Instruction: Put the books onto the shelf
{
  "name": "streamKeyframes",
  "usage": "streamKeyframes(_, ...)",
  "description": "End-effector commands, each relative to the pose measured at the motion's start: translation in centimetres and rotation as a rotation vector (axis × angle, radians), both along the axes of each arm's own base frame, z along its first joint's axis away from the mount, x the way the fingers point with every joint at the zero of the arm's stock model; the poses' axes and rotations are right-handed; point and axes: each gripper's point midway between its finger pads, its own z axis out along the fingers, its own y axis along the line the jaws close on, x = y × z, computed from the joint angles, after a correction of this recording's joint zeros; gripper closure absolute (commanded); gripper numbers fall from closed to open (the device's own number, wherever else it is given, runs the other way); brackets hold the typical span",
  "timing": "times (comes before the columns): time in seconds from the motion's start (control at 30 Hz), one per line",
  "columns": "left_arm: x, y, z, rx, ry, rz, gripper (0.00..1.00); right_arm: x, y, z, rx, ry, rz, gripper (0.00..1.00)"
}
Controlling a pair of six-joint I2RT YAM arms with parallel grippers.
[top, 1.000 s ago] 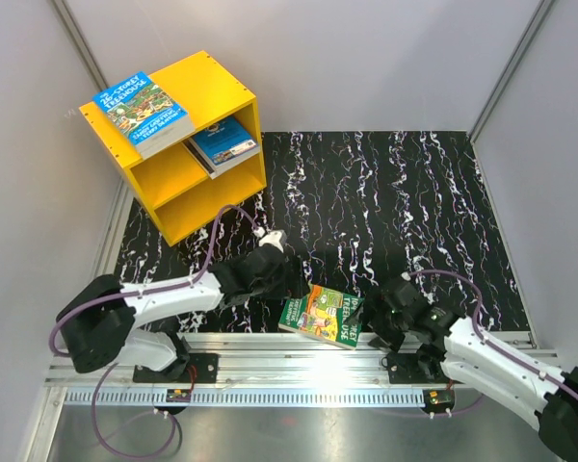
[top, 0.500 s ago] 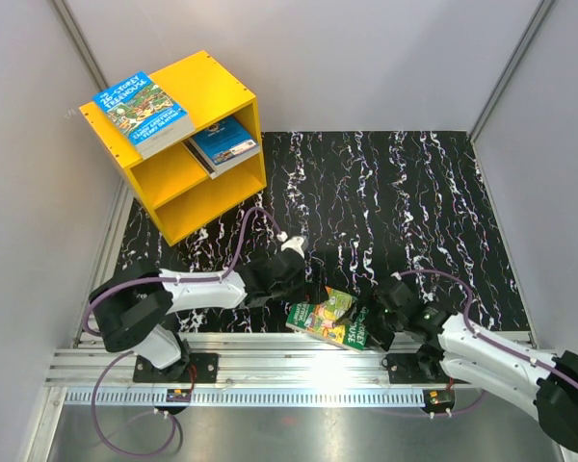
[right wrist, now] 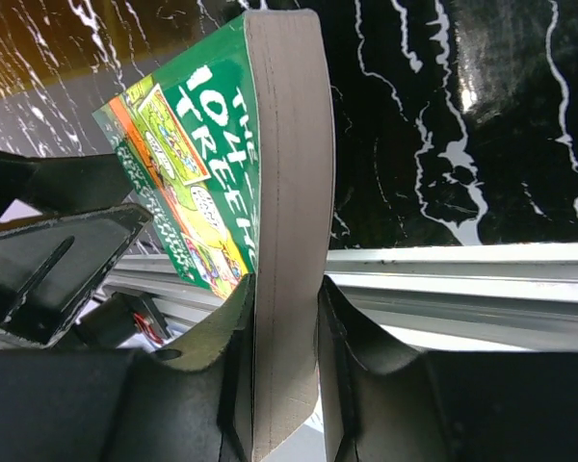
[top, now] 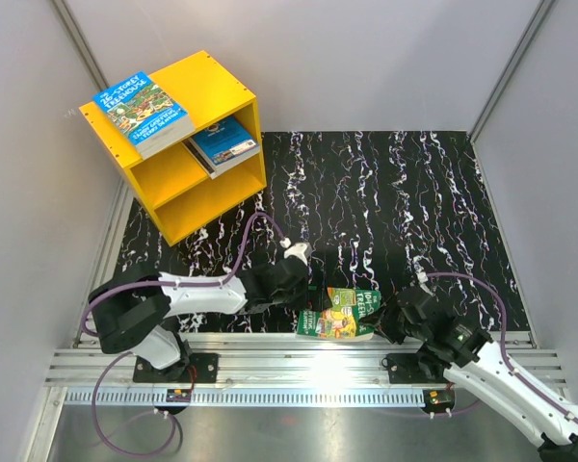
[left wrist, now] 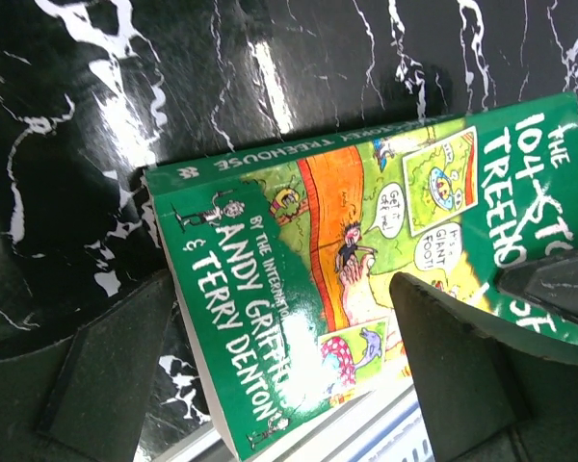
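Note:
A green "Treehouse" book (top: pixel 342 314) stands tilted up at the table's near edge. My right gripper (top: pixel 387 320) is shut on it: in the right wrist view its jaws (right wrist: pixel 284 318) press both covers, and the pale page edge (right wrist: pixel 289 192) faces the camera. My left gripper (top: pixel 303 295) is open on the book's left. In the left wrist view its fingers (left wrist: pixel 106 371) straddle the green cover (left wrist: pixel 318 241) without touching it. The yellow shelf (top: pixel 217 82) stands at the back left, with one blue book (top: pixel 143 113) on its top and another (top: pixel 224 144) on its middle board.
An aluminium rail (top: pixel 270 351) runs along the near edge, right under the held book. Grey walls close in on the left, back and right. The black marbled mat (top: pixel 395 212) covers the table between the arms and the shelf.
My right gripper has closed on the green book and tipped it up from lying flat. My left gripper has moved right, up to the book's left end, still open.

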Motion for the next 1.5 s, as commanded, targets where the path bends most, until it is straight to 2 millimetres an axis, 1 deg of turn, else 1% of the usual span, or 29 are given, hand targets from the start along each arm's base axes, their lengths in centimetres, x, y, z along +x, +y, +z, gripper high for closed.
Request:
streamKeyframes(0.0,-1.3,-1.5,2.4,-0.101,0.023,-0.035,0.04,1.2,-0.1,1.1,-0.015,-0.049,-0.026,0.98)
streamKeyframes(0.1,-1.0,-1.3,3.9,-0.108,-0.006,-0.031,0.04,1.9,1.2,2.0,0.010,-0.082,0.010,1.00)
streamKeyframes(0.13,-1.0,-1.2,4.8,-0.106,-0.014,-0.035,0.04,2.5,1.6,2.9,0.022,-0.114,0.016,1.00)
streamKeyframes(0.17,-0.5,-0.1,6.0,-0.084,-0.052,-0.004,0.04,3.2,1.8,4.4,0.022,-0.148,0.015,1.00)
streamKeyframes(0.23,0.2,1.1,8.2,-0.063,-0.119,0.011,0.04,4.1,2.1,6.4,0.000,-0.210,0.039,1.00)
streamKeyframes(0.27,0.9,2.7,10.7,-0.046,-0.180,0.054,0.03,5.0,2.6,8.8,0.000,-0.249,0.040,1.00)
streamKeyframes(0.33,1.6,4.8,12.8,-0.005,-0.256,0.082,0.02,6.0,3.3,10.6,-0.033,-0.284,0.081,1.00)
streamKeyframes(0.37,2.0,6.9,15.0,0.022,-0.308,0.134,0.01,6.5,4.1,13.4,-0.003,-0.338,0.108,1.00)
streamKeyframes(0.43,2.3,9.2,17.1,0.050,-0.367,0.169,0.01,7.6,5.7,16.7,0.033,-0.388,0.130,1.00)
streamKeyframes(0.47,2.2,11.4,18.7,0.064,-0.400,0.207,0.01,7.8,6.4,17.8,0.051,-0.407,0.154,1.00)
streamKeyframes(0.53,2.0,13.6,20.3,0.067,-0.434,0.244,0.01,8.9,8.2,21.0,0.109,-0.462,0.172,1.00)
streamKeyframes(0.57,1.6,15.8,21.1,0.073,-0.455,0.277,0.01,9.1,9.1,22.1,0.135,-0.476,0.198,1.00)
streamKeyframes(0.6,1.4,16.8,22.1,0.057,-0.468,0.301,0.01,9.7,9.8,23.8,0.167,-0.512,0.202,1.00)
streamKeyframes(0.63,1.1,18.0,22.6,0.050,-0.477,0.323,0.01,10.4,10.9,25.6,0.190,-0.537,0.211,1.00)
streamKeyframes(0.67,0.7,20.0,23.2,0.044,-0.493,0.355,0.01,10.9,11.4,26.6,0.198,-0.560,0.219,1.00)
streamKeyframes(0.73,0.1,21.9,23.8,0.021,-0.501,0.395,0.01,12.2,12.4,28.8,0.216,-0.607,0.213,1.00)
streamKeyframes(0.77,-0.4,23.5,24.0,0.018,-0.509,0.415,0.01,13.5,13.1,30.2,0.206,-0.636,0.199,1.00)
streamKeyframes(0.83,-1.0,25.1,24.5,-0.005,-0.507,0.449,0.01,15.4,14.7,32.3,0.220,-0.679,0.185,1.00)
streamKeyframes(0.87,-1.4,26.4,24.4,-0.002,-0.508,0.460,0.01,16.4,15.0,32.9,0.212,-0.701,0.167,1.00)
streamKeyframes(0.93,-1.9,27.6,24.5,-0.009,-0.505,0.479,0.01,17.9,16.2,33.8,0.208,-0.724,0.161,1.00)
streamKeyframes(0.97,-2.3,28.7,24.6,-0.005,-0.509,0.491,0.01,19.3,17.3,33.9,0.198,-0.723,0.158,1.00)
streamKeyframes(1.0,-2.5,29.3,24.6,-0.004,-0.505,0.503,0.01,19.9,18.0,34.4,0.205,-0.738,0.159,1.00)
streamKeyframes(1.03,-2.7,30.1,24.7,-0.011,-0.511,0.519,0.01,21.2,19.2,34.4,0.200,-0.737,0.156,1.00)
streamKeyframes(1.1,-3.1,31.1,24.6,-0.009,-0.508,0.526,0.01,22.7,20.1,34.7,0.195,-0.748,0.144,1.00)
streamKeyframes(1.13,-3.2,31.4,24.6,-0.012,-0.508,0.532,0.01,24.0,20.9,34.9,0.195,-0.754,0.135,1.00)
streamKeyframes(1.3,-4.0,33.2,24.1,-0.019,-0.504,0.553,0.01,28.4,22.3,35.6,0.261,-0.752,0.062,1.00)
streamKeyframes(1.33,-4.1,33.5,24.1,-0.023,-0.505,0.558,0.01,29.7,22.7,35.4,0.266,-0.745,0.048,1.00)
streamKeyframes(1.4,-4.3,33.9,23.9,-0.021,-0.502,0.561,0.01,31.3,22.6,35.2,0.287,-0.729,-0.006,1.00)
streamKeyframes(1.47,-4.5,34.4,23.8,-0.021,-0.503,0.562,0.01,33.4,22.4,34.1,0.319,-0.692,-0.066,1.00)
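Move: The green 104-Storey Treehouse book, already clamped by its edge in the right hand, is bound for the shelf's upper compartment. There the blue book lies roughly 34 cm ahead of this hand, 32 cm to its left and 18 cm higher. The 26-Storey Treehouse book on the shelf top is about 12 cm left of the blue book, 3 cm farther out and 17 cm higher. From the left hand, the blue book is some 31 cm ahead, 22 cm left and 18 cm up. The green book, kept pinched in the right fingers, goes up and forward-left to the upper compartment's mouth, some 30 cm forward; the right hand sinks slightly at the end as it pushes on forward and its fingers tilt about 30 degrees towards level. The left hand, fingers open, rises clear of the book, then swings left past its own base's line. ##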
